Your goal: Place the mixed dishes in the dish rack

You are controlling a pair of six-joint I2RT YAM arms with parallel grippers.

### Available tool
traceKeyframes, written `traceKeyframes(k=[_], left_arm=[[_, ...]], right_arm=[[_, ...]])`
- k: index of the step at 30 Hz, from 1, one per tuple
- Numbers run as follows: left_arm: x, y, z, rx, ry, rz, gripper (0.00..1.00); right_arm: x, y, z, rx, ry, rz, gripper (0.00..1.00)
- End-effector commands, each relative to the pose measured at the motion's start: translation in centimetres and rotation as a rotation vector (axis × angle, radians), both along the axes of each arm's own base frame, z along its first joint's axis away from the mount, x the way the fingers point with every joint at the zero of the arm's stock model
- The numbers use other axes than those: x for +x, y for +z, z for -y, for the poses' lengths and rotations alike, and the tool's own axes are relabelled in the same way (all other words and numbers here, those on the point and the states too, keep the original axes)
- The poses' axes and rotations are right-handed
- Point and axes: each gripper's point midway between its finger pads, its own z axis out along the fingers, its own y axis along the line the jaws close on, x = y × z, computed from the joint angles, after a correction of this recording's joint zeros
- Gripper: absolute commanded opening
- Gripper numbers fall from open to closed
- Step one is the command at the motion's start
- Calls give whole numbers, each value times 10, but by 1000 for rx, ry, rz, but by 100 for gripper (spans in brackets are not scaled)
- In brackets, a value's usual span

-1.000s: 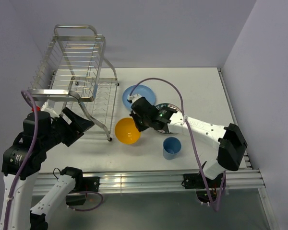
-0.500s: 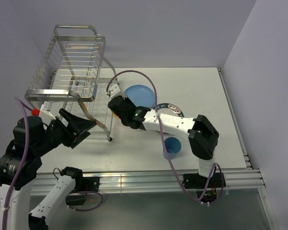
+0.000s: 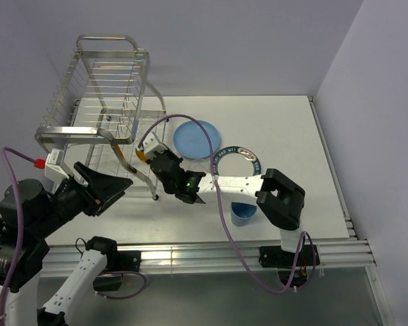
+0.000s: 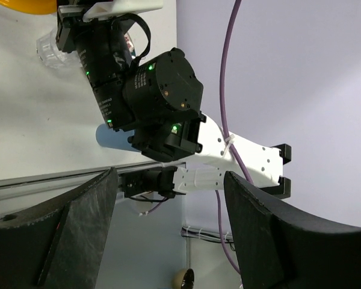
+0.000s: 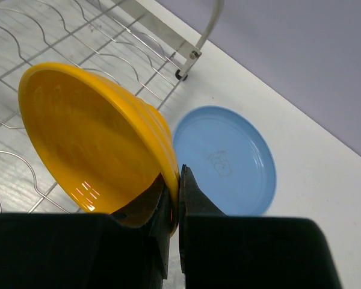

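Note:
My right gripper (image 5: 179, 180) is shut on the rim of the orange-yellow bowl (image 5: 90, 144) and holds it tilted over the lower wires of the dish rack (image 5: 48, 36). From above, only a sliver of the bowl (image 3: 143, 155) shows by the rack's (image 3: 109, 88) front leg. The light-blue plate (image 3: 197, 139) lies flat beside the rack. My right arm partly covers the lettered plate (image 3: 236, 157) and the blue cup (image 3: 243, 212). A clear glass (image 4: 51, 51) stands near the right wrist. My left gripper (image 3: 115, 185) hangs open and empty at the near left.
The rack's bent tube leg and foot (image 5: 189, 57) stand close to the bowl. The right arm's purple cable (image 3: 183, 119) loops over the table between the rack and the light-blue plate. A rail (image 3: 211, 255) runs along the table's near edge.
The right arm has swung left, carrying the bowl from mid-table to the rack's lower tier. The left arm has drawn back toward the near left, jaws still open.

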Motion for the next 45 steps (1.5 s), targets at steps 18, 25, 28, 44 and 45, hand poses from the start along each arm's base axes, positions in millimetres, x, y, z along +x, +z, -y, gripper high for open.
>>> traceKeyframes(k=[18,25,28,44,45], left_arm=[[-25,-32,-5,-80,27,3,77],[-25,-24,-3,-69,1,42,77],[-25,-28,-2,-68,-7,43,77],[-20,-54,1,-77,-12,7,77],[-20,-56,2,-80,-14,2,77]], right_arm=[[11,24,-37,318,114,152,0],[21,28,-43,333,99,180,0],[36,31,-33,350,71,181,0],[175,49,-9,392,79,123,0],[179,47,-13,386,91,117,0]])
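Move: I hold the yellow bowl in my right hand. The lower tier of the dish rack has its middle about 17 cm ahead, 14 cm left and 14 cm below that hand. The foot of the rack's rear right leg is some 28 cm straight ahead; the blue plate lies roughly 15 cm ahead and 12 cm right, the clear glass 7 cm ahead and 12 cm right, all low on the table. From my left hand, that lower tier is about 38 cm ahead, 9 cm left, far below. Keeping the bowl pinched by its rim, my right hand first eases some 4 cm left and a little down beside the rack. It then sweeps quickly forward about 16 cm along the rack's right side towards the rear leg, drifting right and rising, while it rolls its left side up some 20 degrees. My empty left hand sinks about 6 cm and draws slightly back, fingers open. ##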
